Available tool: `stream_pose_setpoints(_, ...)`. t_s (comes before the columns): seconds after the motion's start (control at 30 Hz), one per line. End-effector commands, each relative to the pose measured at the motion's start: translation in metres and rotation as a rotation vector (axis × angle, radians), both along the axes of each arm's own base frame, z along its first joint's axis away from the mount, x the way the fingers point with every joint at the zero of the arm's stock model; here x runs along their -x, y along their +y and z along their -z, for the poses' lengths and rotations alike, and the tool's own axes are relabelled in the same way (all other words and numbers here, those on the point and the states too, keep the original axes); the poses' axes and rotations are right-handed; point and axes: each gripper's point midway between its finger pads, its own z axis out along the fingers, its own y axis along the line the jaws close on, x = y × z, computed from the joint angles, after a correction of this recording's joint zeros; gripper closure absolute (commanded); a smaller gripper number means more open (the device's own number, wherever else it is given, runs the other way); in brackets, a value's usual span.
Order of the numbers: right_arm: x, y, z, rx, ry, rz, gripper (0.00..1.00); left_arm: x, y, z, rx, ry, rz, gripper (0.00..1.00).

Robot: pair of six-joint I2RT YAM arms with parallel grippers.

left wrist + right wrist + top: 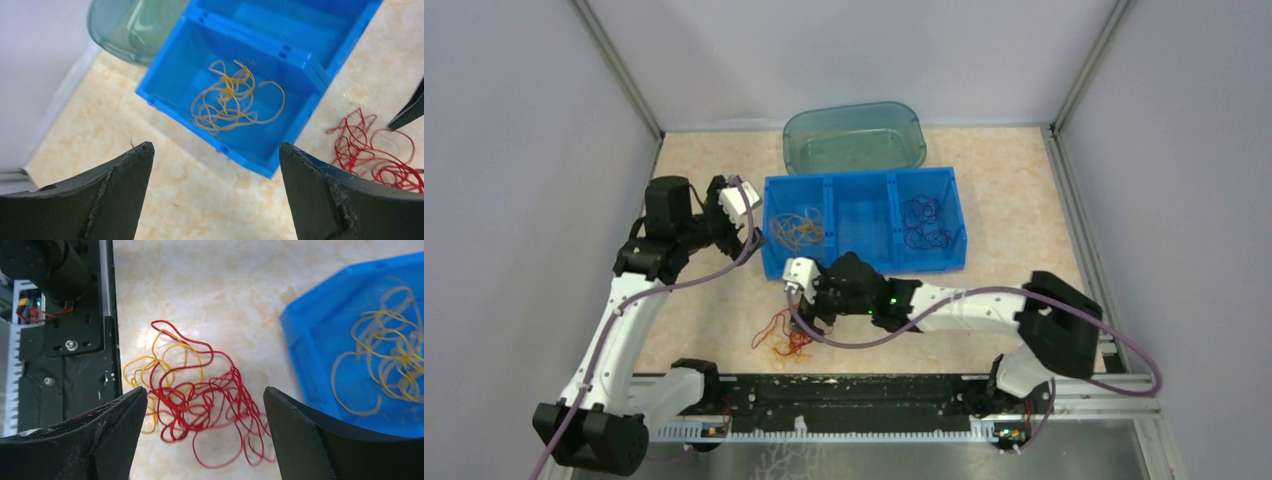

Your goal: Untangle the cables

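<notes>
A tangled clump of red and yellow cables (782,338) lies on the table in front of the blue bin (864,262). In the right wrist view the same clump (200,400) spreads below and between my fingers. My right gripper (205,392) hovers over it, open and holding nothing. Loose yellow cables (799,232) lie in the bin's left compartment, and dark purple ones (924,222) in its right compartment. My left gripper (216,150) hangs open and empty beside the bin's left end, looking at the yellow cables (232,102).
A clear teal tub (854,138) stands behind the bin. The bin's middle compartment (856,215) holds nothing. A black rail (824,395) with the arm bases runs along the near edge. Grey walls and metal posts close in both sides.
</notes>
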Motion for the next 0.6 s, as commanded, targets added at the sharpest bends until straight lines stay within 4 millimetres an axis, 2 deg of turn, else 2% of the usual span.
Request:
stream_pose_setpoints(0.0, 0.004, 0.037, 0.021, 0.087, -0.060, -0.121, 0.13, 0.013, 0.006, 0.019, 0.043, 0.085, 0.012, 0.00)
stream_pose_setpoints(0.1, -0.001, 0.045, 0.056, 0.164, -0.014, -0.099, 0.19, 0.016, 0.009, 0.015, 0.054, 0.077, 0.013, 0.00)
stream_pose_setpoints(0.2, -0.012, 0.043, 0.067, 0.154, 0.025, 0.002, 0.33, 0.023, 0.009, 0.017, 0.030, 0.067, 0.061, 0.00)
stream_pose_setpoints(0.27, -0.017, 0.038, 0.065, 0.101, 0.071, 0.067, 0.47, 0.030, 0.007, 0.020, 0.012, 0.061, 0.103, 0.00)
stream_pose_setpoints(0.37, -0.034, 0.023, 0.058, 0.010, 0.142, 0.206, 0.75, 0.043, 0.001, 0.025, -0.014, 0.040, 0.192, 0.00)
stream_pose_setpoints(0.4, -0.038, 0.014, 0.059, -0.014, 0.173, 0.248, 0.80, 0.047, -0.001, 0.027, -0.020, 0.031, 0.221, 0.01)
stream_pose_setpoints(0.47, -0.046, 0.002, 0.050, -0.099, 0.222, 0.336, 0.86, 0.054, -0.003, 0.033, -0.045, 0.004, 0.283, 0.02)
stream_pose_setpoints(0.57, -0.050, -0.011, 0.042, -0.202, 0.273, 0.430, 0.87, 0.073, -0.008, 0.049, -0.064, 0.043, 0.380, 0.04)
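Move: The red cable lies in a loose heap on the table about 10 cm below the right hand, its middle some 3 cm to that hand's left and level with it. The end of a yellow cable pokes out about 6 cm back and 4 cm left of the hand, at the same depth. The blue box's middle is roughly 20 cm ahead and 11 cm right. From the empty left hand, the red heap lies about 15 cm back, 10 cm right and 20 cm below. Downward goes the right hand, about 10 cm onto the red cable, drifting 3 cm or so left first; its wide-open fingers shut nearly fully on strands near the heap's right, box-side end. Low down, it then draws them about 5 cm right and a little forward, turning some 15 degrees clockwise. The open left hand meanwhile eases back 4–5 cm and sinks about 3 cm, nearing the heap. ##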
